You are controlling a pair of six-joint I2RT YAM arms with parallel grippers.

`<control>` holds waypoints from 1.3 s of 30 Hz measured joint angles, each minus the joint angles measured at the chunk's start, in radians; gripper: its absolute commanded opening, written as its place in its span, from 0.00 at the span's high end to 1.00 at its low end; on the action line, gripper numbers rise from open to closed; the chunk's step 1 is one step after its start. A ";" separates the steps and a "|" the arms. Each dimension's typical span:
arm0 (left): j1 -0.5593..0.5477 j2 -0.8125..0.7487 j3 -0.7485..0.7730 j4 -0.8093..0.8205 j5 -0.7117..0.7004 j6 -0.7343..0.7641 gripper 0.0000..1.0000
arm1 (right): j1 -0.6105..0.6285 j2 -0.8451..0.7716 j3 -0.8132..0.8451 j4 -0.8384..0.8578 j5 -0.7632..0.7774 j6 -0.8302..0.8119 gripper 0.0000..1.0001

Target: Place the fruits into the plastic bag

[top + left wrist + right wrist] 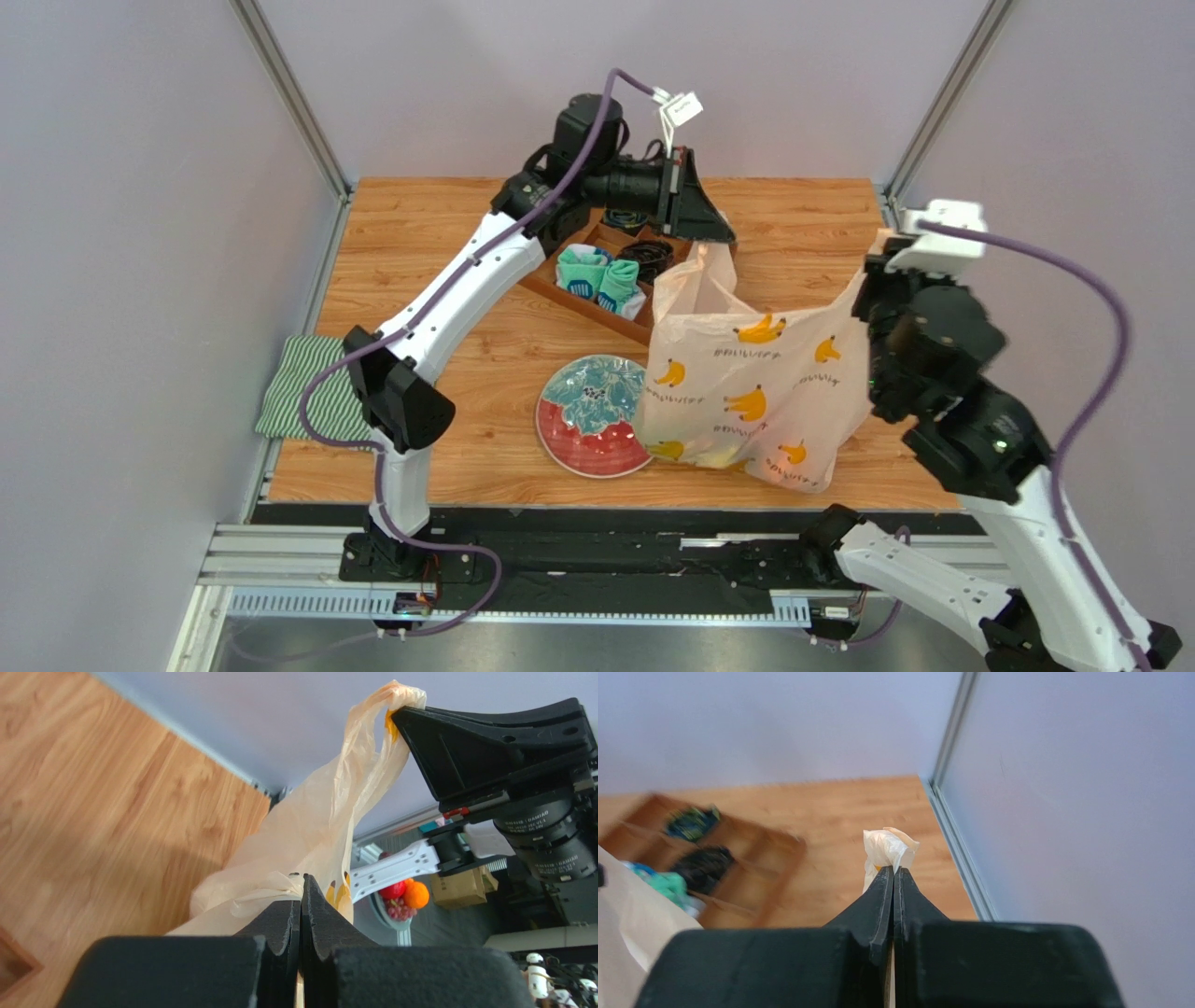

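Observation:
The plastic bag [758, 385], pinkish-white with yellow banana prints, hangs between both grippers with its bulging bottom on the table. My left gripper [706, 231] is shut on the bag's left handle; the left wrist view shows the handle [281, 882] pinched at the fingertips. My right gripper [877, 280] is shut on the right handle, and a tuft of plastic [889, 847] sticks out of its tips. No fruits show on the table. In the left wrist view, an orange fruit [416, 894] and a red one [393, 890] show far off past the bag.
A red-rimmed plate [561, 445] with a teal leaf pattern lies just left of the bag. A brown wooden tray [561, 287] with teal and black items stands behind it, under the left arm. A green striped cloth [312, 385] lies at the left table edge.

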 measured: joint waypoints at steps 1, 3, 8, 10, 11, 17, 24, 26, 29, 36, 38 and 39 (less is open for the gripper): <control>-0.003 0.010 -0.032 -0.003 -0.004 0.013 1.00 | -0.020 -0.006 -0.061 -0.004 0.001 0.009 1.00; -0.011 0.040 -0.091 -0.013 -0.013 0.039 1.00 | -0.066 -0.010 -0.172 -0.019 -0.003 0.032 1.00; -0.039 0.114 -0.141 -0.074 -0.042 0.104 1.00 | -0.149 0.009 -0.241 -0.098 -0.022 0.079 1.00; -0.047 0.113 -0.140 -0.079 -0.060 0.120 1.00 | -0.158 0.009 -0.189 -0.113 -0.022 0.080 1.00; -0.050 0.108 -0.126 -0.077 -0.067 0.126 1.00 | -0.163 0.012 -0.146 -0.112 -0.021 0.076 1.00; -0.057 0.090 0.004 -0.045 -0.098 0.132 1.00 | -0.219 0.034 0.010 -0.068 -0.011 0.040 1.00; -0.057 0.104 0.041 -0.030 -0.097 0.143 1.00 | -0.365 0.073 -0.025 -0.035 -0.050 0.032 1.00; -0.057 0.127 0.041 -0.035 -0.097 0.148 1.00 | -0.400 0.089 -0.058 -0.037 -0.074 0.043 1.00; -0.057 0.153 0.039 -0.043 -0.101 0.159 1.00 | -0.432 0.127 -0.094 -0.042 -0.109 0.065 1.00; -0.056 0.157 0.036 -0.057 -0.121 0.211 0.47 | -0.440 0.140 -0.116 -0.061 -0.156 0.101 0.79; -0.056 0.157 0.036 -0.056 -0.127 0.225 0.35 | -0.441 0.134 -0.116 -0.061 -0.162 0.107 0.70; -0.056 0.156 0.036 -0.055 -0.133 0.230 0.32 | -0.442 0.131 -0.116 -0.061 -0.165 0.108 0.67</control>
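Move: The bag of fruit hangs between the hands, a handle pinched in each. Its middle is about 17 cm below the left hand, some 9 cm back and 4 cm to its right. From the right hand it lies roughly 19 cm below, 5 cm back and 13 cm left. The plate is about 14 cm left of the left hand and 5 cm back, 41 cm below; the wooden tray lies 18 cm ahead of that hand and 11 cm left, on the table. The bag is shaken by its handles: both hands drop it over 10 cm, raise it about 9 cm, then lower it again, the left by some 5 cm and the right by 8. Meanwhile they drift right and a little forward, the right hand turning some 15 degrees clockwise; at the end the left fingers open about half and the right ones slightly, around the handles. ##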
